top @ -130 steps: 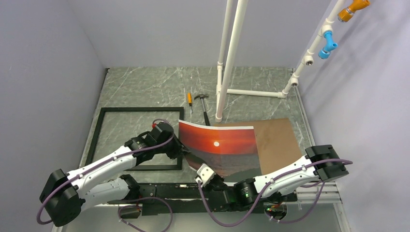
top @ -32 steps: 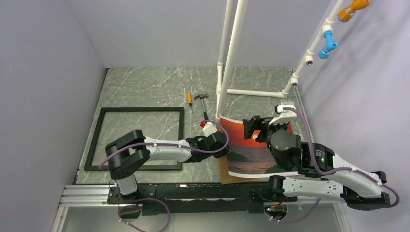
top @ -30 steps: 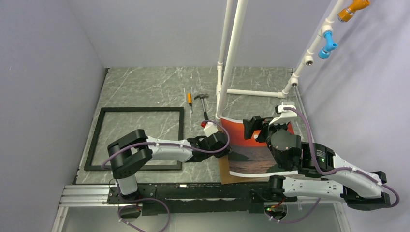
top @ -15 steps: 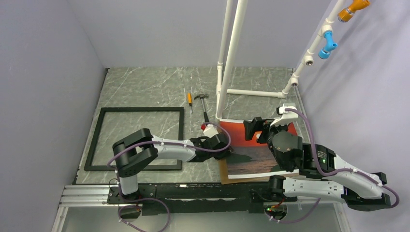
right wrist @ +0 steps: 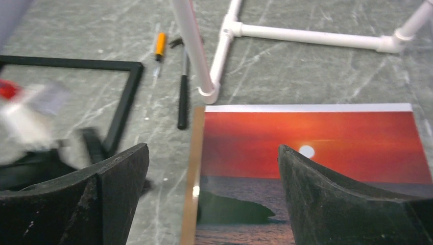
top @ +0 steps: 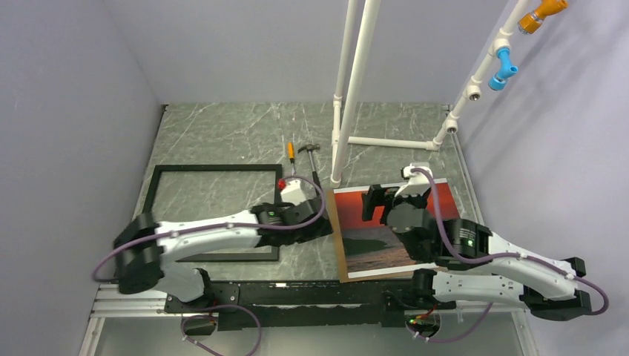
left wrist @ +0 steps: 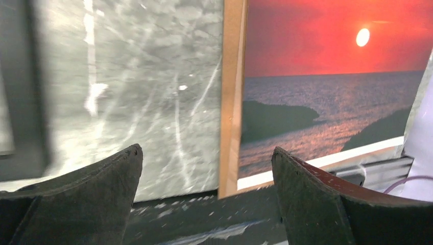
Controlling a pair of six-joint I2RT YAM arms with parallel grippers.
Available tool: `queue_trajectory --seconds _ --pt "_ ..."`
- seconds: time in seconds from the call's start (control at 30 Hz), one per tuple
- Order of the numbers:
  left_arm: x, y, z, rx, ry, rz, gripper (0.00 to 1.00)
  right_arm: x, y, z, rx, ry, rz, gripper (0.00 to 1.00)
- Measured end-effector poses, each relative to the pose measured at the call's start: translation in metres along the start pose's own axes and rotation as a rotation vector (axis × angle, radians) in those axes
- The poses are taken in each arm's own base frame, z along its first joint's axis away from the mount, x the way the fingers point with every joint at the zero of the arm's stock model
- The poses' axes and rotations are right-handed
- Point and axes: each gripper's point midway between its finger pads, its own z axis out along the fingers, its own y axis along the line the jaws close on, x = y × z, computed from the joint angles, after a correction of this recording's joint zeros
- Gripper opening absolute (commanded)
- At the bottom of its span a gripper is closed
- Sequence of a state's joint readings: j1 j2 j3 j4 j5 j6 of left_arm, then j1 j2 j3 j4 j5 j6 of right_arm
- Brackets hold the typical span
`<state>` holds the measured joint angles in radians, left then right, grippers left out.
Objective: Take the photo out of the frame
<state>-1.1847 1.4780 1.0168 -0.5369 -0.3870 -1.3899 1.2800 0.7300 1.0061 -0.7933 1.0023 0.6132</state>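
Note:
The photo [top: 359,249], a red-orange sunset over dark sea, lies flat and face up on the table right of centre, with a strip of brown board [top: 336,237] showing along its left side. The black frame [top: 215,169] lies apart from it on the left, with bare table inside it. My left gripper [top: 322,227] is open just left of the photo's left edge, holding nothing. In the left wrist view the photo [left wrist: 327,76] lies beyond the gripper [left wrist: 204,153]. My right gripper [top: 373,205] hovers open over the photo [right wrist: 316,138], and the gripper [right wrist: 212,149] is empty.
A black-handled hammer [top: 314,172] and an orange-handled screwdriver [top: 291,153] lie behind the frame's right corner. A white pipe stand [top: 348,96] rises just behind the photo, its base pipe [top: 386,141] running right. The table's near rail [top: 297,291] lies close to the photo's front edge.
My left gripper has opened, let go of the photo's left edge and drawn back to the left. The photo has settled flat. My right gripper has shifted a little left.

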Motion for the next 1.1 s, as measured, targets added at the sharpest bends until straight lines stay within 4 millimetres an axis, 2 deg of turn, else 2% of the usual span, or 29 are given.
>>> queue_trajectory --seconds 0.17,0.27,0.33,0.47,0.6,0.77,0.93,1.1 --pt "-0.049 0.012 -0.077 0.083 -0.117 0.127 0.99 0.010 -0.013 0.014 0.139 0.034 -0.031 0.99" --pt "-0.084 0.012 -0.130 0.183 -0.224 0.171 0.99 0.008 -0.030 0.027 0.222 0.033 -0.027 0.99" --pt "-0.107 0.012 -0.163 0.252 -0.306 0.191 0.99 0.007 -0.053 0.040 0.302 0.037 -0.007 0.99" --pt "-0.144 0.023 -0.215 0.342 -0.462 0.242 0.99 0.014 -0.103 0.071 0.441 0.105 0.062 1.00" --pt "-0.171 0.037 -0.252 0.363 -0.588 0.283 1.00 0.025 -0.127 0.091 0.467 0.175 0.116 1.00" --pt "-0.198 0.053 -0.290 0.362 -0.710 0.318 1.00 0.016 -0.138 0.093 0.460 0.153 0.155 1.00" --pt "-0.213 0.065 -0.312 0.346 -0.777 0.323 1.00 -0.009 -0.134 0.076 0.414 0.053 0.169 1.00" --pt "-0.216 0.072 -0.317 0.334 -0.794 0.358 0.99 -0.032 -0.133 0.051 0.383 -0.053 0.196 1.00"
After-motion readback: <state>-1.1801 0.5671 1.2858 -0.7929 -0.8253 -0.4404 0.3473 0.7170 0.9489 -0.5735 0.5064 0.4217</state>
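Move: The photo on its backing board has its middle about 25 cm to the right of the left hand, some 2 cm farther out and 8 cm below. The empty black frame's middle lies 38 cm left and 8 cm ahead of that hand, the hammer about 23 cm ahead and 3 cm left. From the right hand the photo's middle is roughly 11 cm right, 2 cm ahead and 26 cm down, and the white pipe's foot 18 cm ahead and 10 cm left. The left hand, already open and clear of the photo's left edge, rises about 30 cm while swinging some 24 cm left to a place high over the right part of the black frame, its fingers tipping up about 50 degrees from steeply down to nearly level. Meanwhile the open right hand sweeps some 12 cm right and 10 cm forward over the photo, turning about 25 degrees clockwise and dipping some 7 cm, then rises again and draws back a little, with neither hand touching anything. ##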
